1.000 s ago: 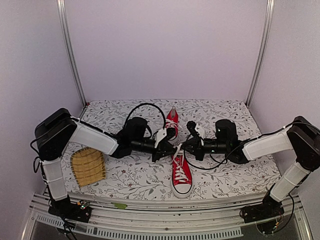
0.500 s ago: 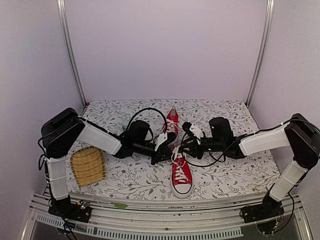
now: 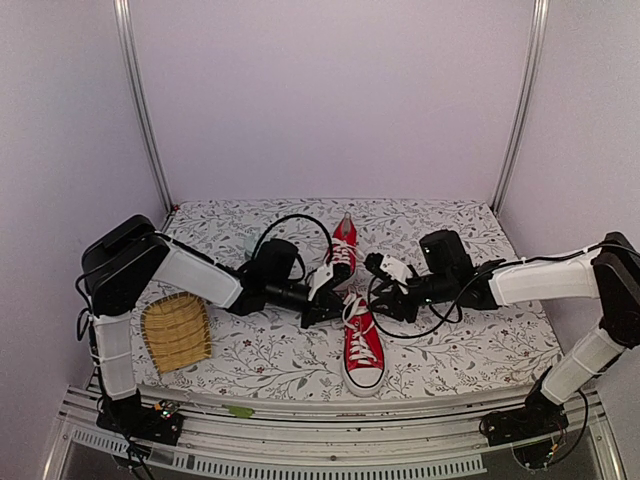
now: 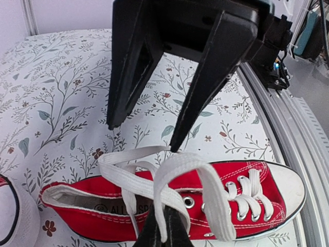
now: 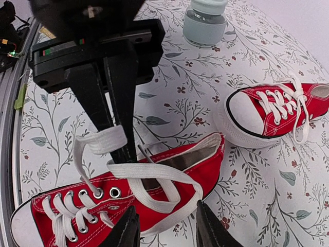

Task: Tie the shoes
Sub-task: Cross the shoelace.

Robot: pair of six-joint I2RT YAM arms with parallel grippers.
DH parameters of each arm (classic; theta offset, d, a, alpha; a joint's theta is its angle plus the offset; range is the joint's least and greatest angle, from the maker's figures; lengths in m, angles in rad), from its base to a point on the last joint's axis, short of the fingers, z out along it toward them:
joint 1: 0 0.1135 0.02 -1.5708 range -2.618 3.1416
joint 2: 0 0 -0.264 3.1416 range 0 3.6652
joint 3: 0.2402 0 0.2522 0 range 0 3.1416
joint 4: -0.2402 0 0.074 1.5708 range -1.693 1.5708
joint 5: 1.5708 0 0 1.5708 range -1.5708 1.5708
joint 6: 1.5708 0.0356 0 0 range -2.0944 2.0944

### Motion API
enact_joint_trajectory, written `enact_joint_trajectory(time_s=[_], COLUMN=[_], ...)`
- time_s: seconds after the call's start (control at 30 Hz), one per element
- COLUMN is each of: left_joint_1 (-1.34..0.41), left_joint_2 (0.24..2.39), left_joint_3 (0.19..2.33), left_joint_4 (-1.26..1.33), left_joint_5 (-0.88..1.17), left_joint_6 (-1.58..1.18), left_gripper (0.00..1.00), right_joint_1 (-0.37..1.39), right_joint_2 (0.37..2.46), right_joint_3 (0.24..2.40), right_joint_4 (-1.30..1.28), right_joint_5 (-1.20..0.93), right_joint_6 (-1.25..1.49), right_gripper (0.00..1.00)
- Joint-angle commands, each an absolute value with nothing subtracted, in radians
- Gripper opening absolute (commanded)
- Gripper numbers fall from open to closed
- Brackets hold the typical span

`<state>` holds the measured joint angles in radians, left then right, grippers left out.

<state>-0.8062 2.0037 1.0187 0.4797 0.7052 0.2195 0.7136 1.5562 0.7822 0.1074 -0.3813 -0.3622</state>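
The near red shoe (image 3: pixel 362 346) lies toe toward me, its white laces (image 4: pixel 169 175) loose and crossed over the opening. My left gripper (image 3: pixel 333 298) is shut on one lace strand (image 4: pixel 163 216) above the shoe's tongue. My right gripper (image 3: pixel 383 288) stands open just right of the shoe's heel. In the right wrist view its fingers (image 5: pixel 126 231) straddle a lace loop (image 5: pixel 154 177) without gripping it. The other red shoe (image 3: pixel 343 240) lies farther back, its white toe cap (image 5: pixel 241 116) near the first shoe's heel.
A woven bamboo mat (image 3: pixel 175 333) lies at the front left. A pale jar (image 5: pixel 205 23) stands behind the left arm. The metal front rail (image 4: pixel 303 154) runs close past the near shoe's toe. The floral cloth (image 3: pixel 470 345) covers the table.
My right gripper has opened, let go of the lace and drawn back to the right. The left gripper stays shut on its strand, shifted slightly right early on.
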Motion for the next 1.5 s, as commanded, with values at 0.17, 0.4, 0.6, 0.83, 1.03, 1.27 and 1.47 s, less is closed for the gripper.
enact_joint_trajectory(time_s=[0.17,0.4,0.6,0.83,1.03,1.27,1.47], left_joint_1=[-0.793,-0.794,-0.794,-0.795,-0.794,-0.793,-0.792], left_joint_2=[2.009,2.01,2.011,2.016,2.018,2.019,2.002], left_joint_3=[1.038,1.043,1.046,1.057,1.061,1.064,1.056], left_joint_4=[0.463,0.462,0.451,0.442,0.438,0.433,0.411], left_joint_5=[0.722,0.721,0.716,0.719,0.721,0.721,0.705], left_joint_6=[0.23,0.233,0.235,0.24,0.241,0.243,0.257], left_gripper=[0.0,0.0,0.0,0.0,0.0,0.0,0.0], right_joint_1=[0.805,0.825,0.825,0.825,0.826,0.826,0.825], right_joint_2=[1.455,1.537,1.597,1.617,1.649,1.643,1.627], right_joint_3=[0.707,0.736,0.744,0.753,0.765,0.766,0.792], right_joint_4=[0.157,0.229,0.224,0.239,0.247,0.247,0.193], right_joint_5=[-0.322,-0.186,-0.146,-0.128,-0.13,-0.146,-0.124], right_joint_6=[-0.524,-0.685,-0.74,-0.746,-0.749,-0.736,-0.685], right_gripper=[0.27,0.22,0.25,0.28,0.26,0.15,0.01])
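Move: The white lace strand that the right fingers will pinch crosses about 2 cm to the left and 3 cm below the right hand, level with it front to back. The closed left fingers, holding the lace, are some 5 cm left, 1 cm back and 2 cm down. The near red shoe's middle is roughly 8 cm back, 2 cm left, the far shoe's 19 cm ahead, 4 cm left, both about 8 cm below. From the left hand the strand is some 3 cm right, 1 cm ahead, 1 cm below. The right hand first rises about 2 cm and swings back some 3.5 cm with its open fingers narrowing partway, then comes forward again and sinks towards the lace crossing, ending about 3 cm lower and a little left while the wrist rolls roughly 25 degrees. Right beside the left fingertips, which stay in place and keep their pinch on the lace above the shoe's throat, the right fingers then shut on the crossing strand. ##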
